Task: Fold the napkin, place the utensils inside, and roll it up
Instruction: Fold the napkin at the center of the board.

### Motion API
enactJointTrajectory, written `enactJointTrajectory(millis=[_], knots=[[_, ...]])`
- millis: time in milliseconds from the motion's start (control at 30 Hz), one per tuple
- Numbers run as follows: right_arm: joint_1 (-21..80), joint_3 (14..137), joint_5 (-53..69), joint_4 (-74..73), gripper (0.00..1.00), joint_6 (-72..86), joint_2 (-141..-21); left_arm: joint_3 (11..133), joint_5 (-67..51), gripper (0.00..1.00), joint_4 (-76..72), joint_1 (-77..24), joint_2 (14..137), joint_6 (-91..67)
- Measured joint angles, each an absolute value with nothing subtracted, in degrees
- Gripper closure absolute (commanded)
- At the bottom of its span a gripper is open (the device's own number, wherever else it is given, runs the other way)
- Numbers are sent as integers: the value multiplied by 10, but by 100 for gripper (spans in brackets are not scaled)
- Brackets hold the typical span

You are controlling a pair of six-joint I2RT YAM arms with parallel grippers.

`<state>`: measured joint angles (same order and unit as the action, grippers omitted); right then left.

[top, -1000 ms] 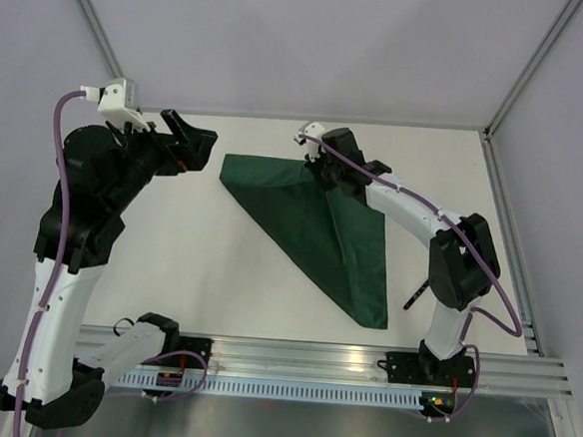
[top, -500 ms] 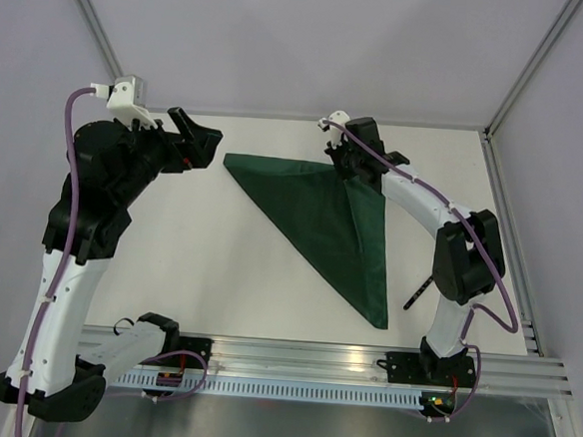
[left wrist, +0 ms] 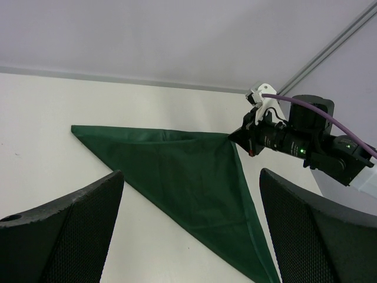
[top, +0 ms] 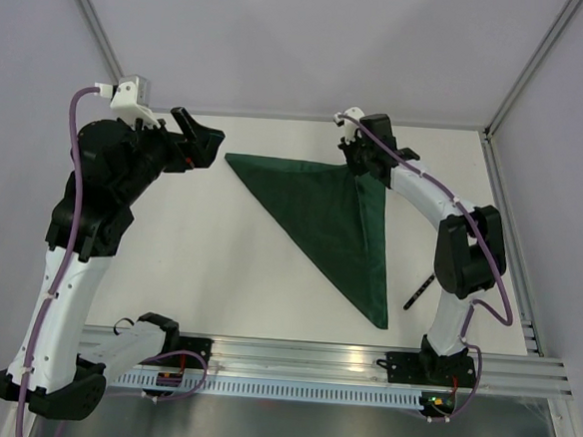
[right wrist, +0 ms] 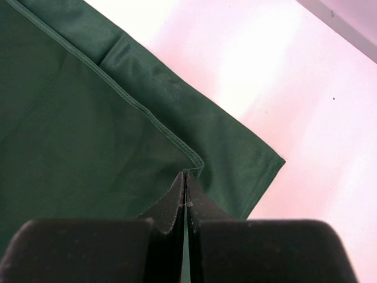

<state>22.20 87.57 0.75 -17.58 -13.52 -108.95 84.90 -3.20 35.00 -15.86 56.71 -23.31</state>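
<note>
The dark green napkin [top: 322, 211] lies folded in a triangle on the white table, with its long point toward the near right. My right gripper [top: 363, 169] is shut on the upper layer's corner at the triangle's far right corner. The wrist view shows the hem [right wrist: 197, 162] pinched at the fingertips [right wrist: 177, 194], over the lower layer's corner [right wrist: 259, 159]. My left gripper [top: 199, 137] hangs open above the table, left of the napkin's far left tip and apart from it. The fork's black handle [top: 418, 291] lies right of the napkin, partly behind the right arm.
The table's back edge meets a white wall [top: 313, 50] just beyond both grippers. A metal frame post [top: 515, 244] runs down the right side. The mounting rail [top: 312, 358] crosses the near edge. In the left wrist view the right arm's wrist [left wrist: 294, 141] sits at the napkin's far corner.
My right gripper has carried the napkin's corner to the right and a little farther back, drawing the upper layer flat into a full triangle. The left arm has shifted slightly.
</note>
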Motion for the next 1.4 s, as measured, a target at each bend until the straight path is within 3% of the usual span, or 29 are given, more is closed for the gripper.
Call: enactJointTrajectory(millis=[1400], knots=[[148,902,32,-171,99,-127,-1138,824,-38,0,333,-159,582,-236]])
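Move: The napkin's pinched near-left corner is already in the right fingers; the flat far-right corner it is being folded to lies about 6 cm ahead, 10 cm right and 8 cm below. At that table level, the napkin's far-left corner is about 6 cm ahead and 34 cm left of the right hand, its near-right corner 38 cm back and 8 cm right, and the fork 27 cm back, 17 cm right. From the left hand the far-right corner is some 25 cm ahead, 41 cm right, 37 cm below. The napkin's raised corner, still pinched in the right hand's shut fingers, is carried about 5 cm right and 3 cm forward towards the flat far-right corner, sinking some 2 cm overall; the sideways travel stops before a last small dip. The wrist swings slightly clockwise. The open left hand, holding nothing, eases down about 2 cm and a little forward. ##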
